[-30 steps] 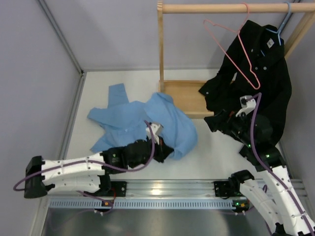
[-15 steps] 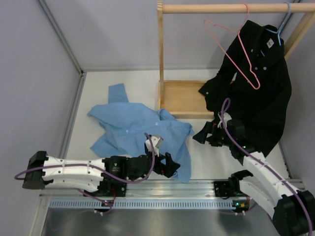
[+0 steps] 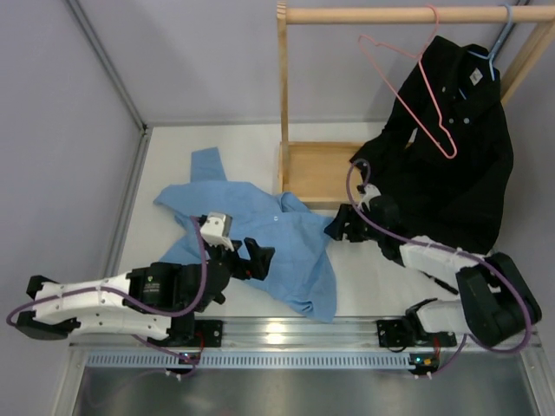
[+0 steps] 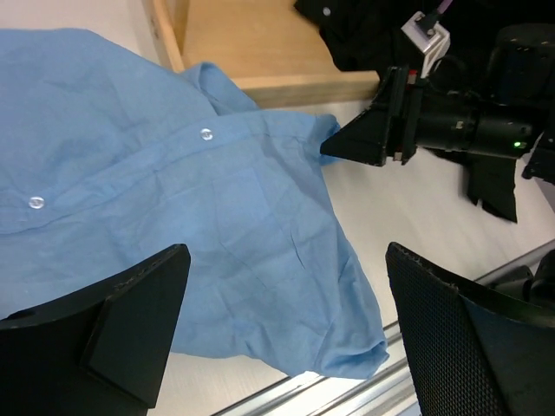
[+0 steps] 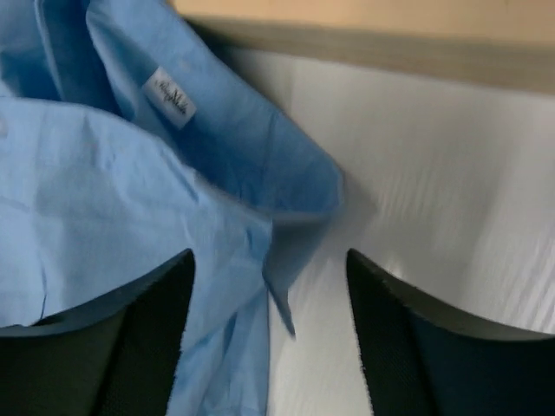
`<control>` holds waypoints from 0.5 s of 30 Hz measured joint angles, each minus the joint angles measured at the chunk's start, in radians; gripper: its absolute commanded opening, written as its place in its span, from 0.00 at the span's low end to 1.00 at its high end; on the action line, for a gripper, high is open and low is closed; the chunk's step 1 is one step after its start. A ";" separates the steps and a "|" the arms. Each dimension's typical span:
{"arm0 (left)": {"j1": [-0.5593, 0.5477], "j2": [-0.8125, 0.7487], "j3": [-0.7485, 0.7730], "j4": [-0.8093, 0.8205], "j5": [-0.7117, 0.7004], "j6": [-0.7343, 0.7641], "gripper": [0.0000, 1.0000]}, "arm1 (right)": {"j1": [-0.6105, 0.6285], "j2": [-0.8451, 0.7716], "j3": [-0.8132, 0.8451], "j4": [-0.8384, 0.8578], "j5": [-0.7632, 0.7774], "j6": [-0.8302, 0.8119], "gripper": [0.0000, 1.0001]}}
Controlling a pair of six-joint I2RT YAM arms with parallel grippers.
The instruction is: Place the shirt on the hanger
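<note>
The light blue shirt (image 3: pixel 260 227) lies crumpled on the white table, its collar end toward the wooden rack. My left gripper (image 3: pixel 252 259) hovers open over its near half; in the left wrist view the cloth (image 4: pixel 173 199) lies below the spread fingers (image 4: pixel 286 347), which touch nothing. My right gripper (image 3: pixel 336 227) is low at the shirt's right edge, open, with the collar tip (image 5: pixel 286 260) between its fingers (image 5: pixel 269 338), not pinched. The pink hanger (image 3: pixel 434 94) hangs empty from the wooden rail (image 3: pixel 390 14).
A black shirt (image 3: pixel 455 173) hangs on a pale blue hanger (image 3: pixel 496 48) at the rail's right end and drapes over the rack's wooden base tray (image 3: pixel 323 169). The rack post (image 3: pixel 283 95) stands behind the shirt. A metal rail (image 3: pixel 286 334) runs along the near edge.
My left gripper let go of the shirt, opened and drew back to the left. The shirt settled flatter. My right arm swung left from the black shirt to the blue collar, its jaws narrowing slightly.
</note>
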 measured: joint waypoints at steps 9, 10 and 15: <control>0.022 -0.015 0.016 -0.120 -0.154 -0.029 0.98 | 0.149 0.192 0.156 0.104 0.172 -0.126 0.00; 0.039 -0.003 0.021 -0.122 -0.153 -0.023 0.98 | 0.174 0.156 0.146 0.103 0.183 -0.136 0.00; 0.268 0.092 0.060 -0.066 -0.026 0.059 0.98 | 0.339 -0.169 0.134 0.052 0.220 -0.222 0.00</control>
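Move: The shirt's collar corner is just beyond the right hand's fingertips, about 4 cm ahead, 3 cm to its left and 1 cm below. The rack's front rail runs some 7 cm ahead, straight in line and about 3 cm lower; the foot of the rack's left post is roughly 11 cm ahead and 13 cm to the left. From the left hand, the collar corner lies about 17 cm ahead, 16 cm to the right and 20 cm below. The right fingers, already starting to close, slide about 5 cm forward and left onto the shirt's collar corner and pinch it shut, then carry it up some 12 cm while drawing back and left, the fingers tipping upward by nearly 30 degrees. The left hand, open and empty, swings left and then forward high over the shirt, turning counter-clockwise. ##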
